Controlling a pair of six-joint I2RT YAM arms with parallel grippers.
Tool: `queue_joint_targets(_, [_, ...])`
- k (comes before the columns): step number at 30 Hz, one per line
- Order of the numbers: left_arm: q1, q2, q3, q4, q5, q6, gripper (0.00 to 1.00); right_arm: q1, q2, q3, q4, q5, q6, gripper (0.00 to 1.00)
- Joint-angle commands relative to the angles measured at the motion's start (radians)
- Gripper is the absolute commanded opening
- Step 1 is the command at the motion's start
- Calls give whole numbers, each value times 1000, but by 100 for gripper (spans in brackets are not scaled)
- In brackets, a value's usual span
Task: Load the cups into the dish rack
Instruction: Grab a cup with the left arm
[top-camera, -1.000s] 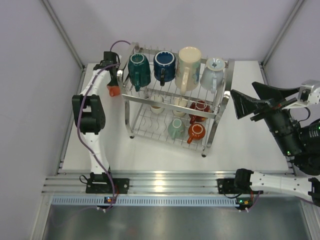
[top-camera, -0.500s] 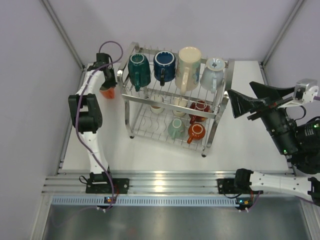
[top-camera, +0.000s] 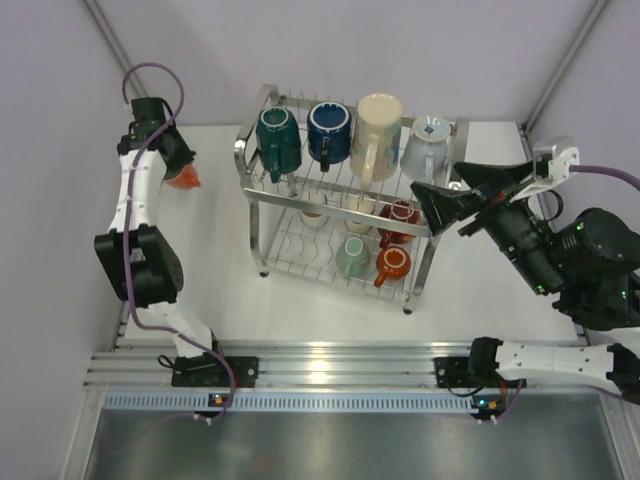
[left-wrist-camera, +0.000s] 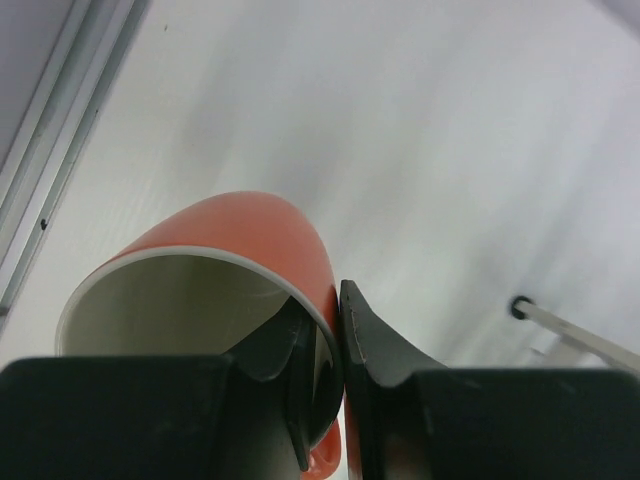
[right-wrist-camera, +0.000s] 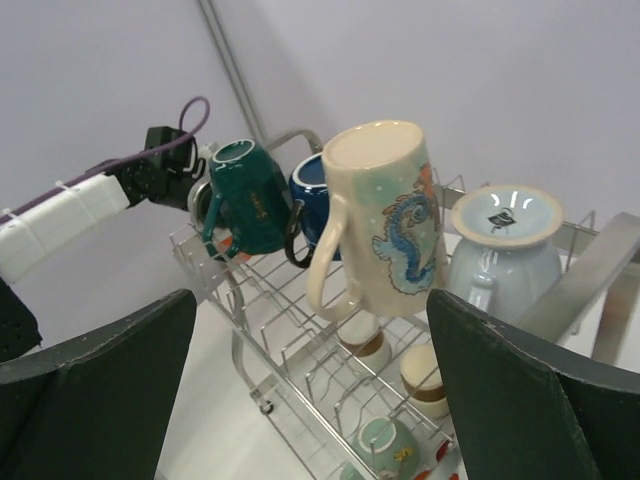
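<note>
My left gripper (top-camera: 178, 168) is shut on an orange cup (top-camera: 184, 181), held up left of the dish rack (top-camera: 252, 192) and apart from it. In the left wrist view one finger sits inside the orange cup (left-wrist-camera: 250, 225) and the other outside, pinching its wall at the left gripper (left-wrist-camera: 336, 335). The top tier holds a teal cup (top-camera: 277, 138), a navy cup (top-camera: 328, 128), a tall printed cream cup (top-camera: 377, 135) and a pale blue-grey cup (top-camera: 425, 145). Below are a mint cup (top-camera: 350, 258), a red cup (top-camera: 402, 214) and others. My right gripper (top-camera: 455, 192) hangs open and empty at the rack's right end.
Grey walls and slanted frame posts (top-camera: 125, 70) enclose the white table (top-camera: 500, 290). An aluminium rail (top-camera: 330, 362) runs along the near edge. From the right wrist the rack (right-wrist-camera: 300, 375) lies ahead, with the left arm (right-wrist-camera: 70, 215) beyond its far end.
The left gripper closed on the orange cup, lifted it and swung it left, away from the rack. The right arm moved left toward the rack's right end, jaws still wide.
</note>
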Motion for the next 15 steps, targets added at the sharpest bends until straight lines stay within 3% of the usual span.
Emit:
queue_joint_targets(1, [0, -230, -4, 95, 83, -92, 0, 10, 46, 69, -59, -97, 78, 99])
queue_joint_targets(8, [0, -512, -94, 248, 245, -210, 0, 10, 161, 197, -194, -253, 190, 99])
queue_joint_targets(15, [-1, -723, -175, 425, 368, -420, 0, 10, 225, 211, -199, -375, 249, 99])
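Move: The orange cup is already off the table, pinched by its wall in the left hand. From that hand, the middle of the dish rack it is bound for lies some 37 cm right and 8 cm back, at about its height; the green mug at the upper tier's left end is about 23 cm right, 5 back, 8 higher. From the empty right hand, the orange cup is roughly 31 cm ahead, 52 left and 34 below, the cream mug about 25 ahead, 7 left, 20 below. Keeping its pinch on the orange cup's wall, the left arm sweeps it fast up by about 26 cm, beside the rack's left end, while drawing back some 11 cm and drifting right, the wrist tipping up until the steeply down-pointing fingers are nearly level. Meanwhile the right hand, fingers still wide open, slides about 9 cm left along the rack's front side towards the rising cup, swinging roughly 20 degrees counter-clockwise and tipping slightly down. ##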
